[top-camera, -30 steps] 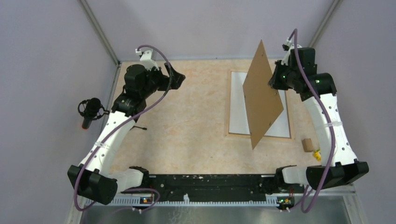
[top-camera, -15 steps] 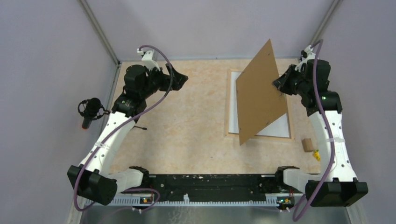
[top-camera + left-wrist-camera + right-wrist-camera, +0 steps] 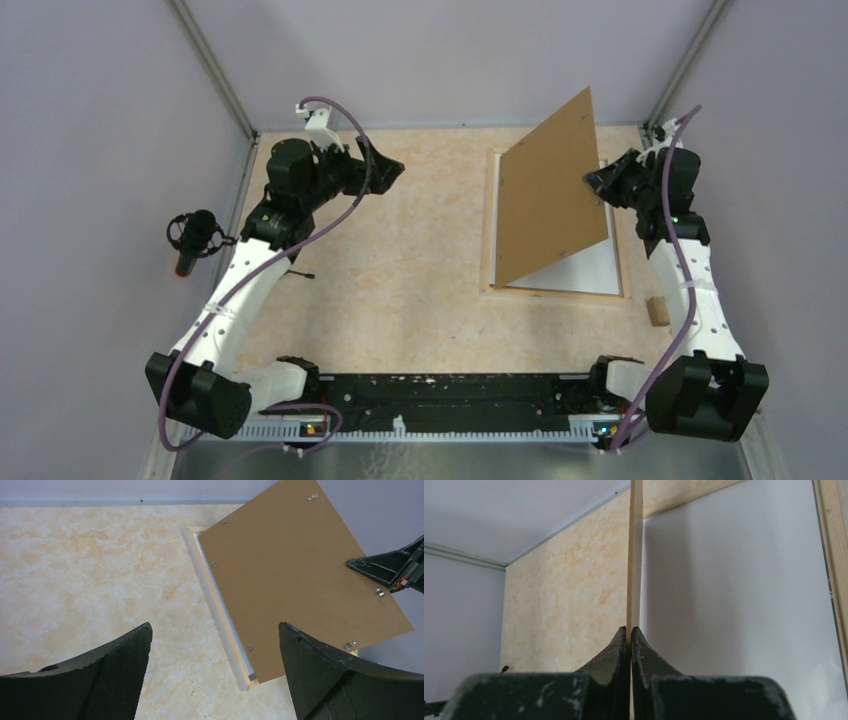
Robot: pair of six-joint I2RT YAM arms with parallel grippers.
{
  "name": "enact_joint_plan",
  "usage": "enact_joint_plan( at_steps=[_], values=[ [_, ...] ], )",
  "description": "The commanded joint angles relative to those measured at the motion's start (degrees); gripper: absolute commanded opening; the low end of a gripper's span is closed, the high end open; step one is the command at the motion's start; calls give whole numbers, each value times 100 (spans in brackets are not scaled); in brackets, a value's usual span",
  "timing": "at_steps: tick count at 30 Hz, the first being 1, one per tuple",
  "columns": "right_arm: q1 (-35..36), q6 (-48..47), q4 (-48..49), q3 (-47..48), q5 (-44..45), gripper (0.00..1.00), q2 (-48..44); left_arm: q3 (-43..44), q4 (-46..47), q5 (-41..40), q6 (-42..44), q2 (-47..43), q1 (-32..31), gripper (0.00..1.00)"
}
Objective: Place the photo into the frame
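The frame (image 3: pixel 556 290) of pale wooden strips lies flat on the right half of the table; its left strip (image 3: pixel 220 620) and right strip (image 3: pixel 831 555) show in the wrist views. A white sheet (image 3: pixel 588 268) fills its inside, seemingly the photo lying on its face with the plain back (image 3: pixel 734 580) up. My right gripper (image 3: pixel 597 183) (image 3: pixel 630 628) is shut on the right edge of the brown backing board (image 3: pixel 550 195) (image 3: pixel 295 580). The board slants over the frame, its left edge down at the left strip. My left gripper (image 3: pixel 385 165) (image 3: pixel 214 626) hangs open at the back left, holding nothing.
A small brown block (image 3: pixel 657 310) sits on the table right of the frame, by the right arm. Small metal clips (image 3: pixel 313 496) dot the board's edges. A microphone (image 3: pixel 192 240) hangs by the left wall. Walls close the back and both sides.
The board has tipped from nearly upright to a flatter slant over the frame, and the right gripper has swung right and to the front with it. The left arm has barely moved.
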Motion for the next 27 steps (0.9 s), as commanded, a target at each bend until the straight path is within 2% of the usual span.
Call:
enact_joint_plan(
  at_steps=[1,9,27],
  values=[
    [-395,358,1299,-220,-603,0,-37,-3,270,118,-34,50,-3,99],
    [-882,545,2168,-991,-1533,0,154,-2,275,242,-115,71,68,99],
    [-1276,989,3505,-2061,-2891,0,743,-43,332,368,-194,98,95,99]
  ],
)
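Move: My right hand still grips the brown board by its right-hand edge. The frame's middle lies under this hand, some 25 cm down, about 4 cm ahead and 3 cm to the left. The white photo in the frame shares that spot. The frame's left bar runs about 19 cm to my left, and a wooden block sits roughly 17 cm right and 20 cm back. From my left hand the frame is about 45 cm right, 5 cm ahead and 32 cm below. I fold the board down towards the frame with my right hand, sinking about 7.5 cm while easing a couple of centimetres to the right early on. My wrist rolls some 15 degrees so its right side dips, my fingers keep their pinch on the raised edge, and the board's low left edge bears against the inside of the frame's left bar. ##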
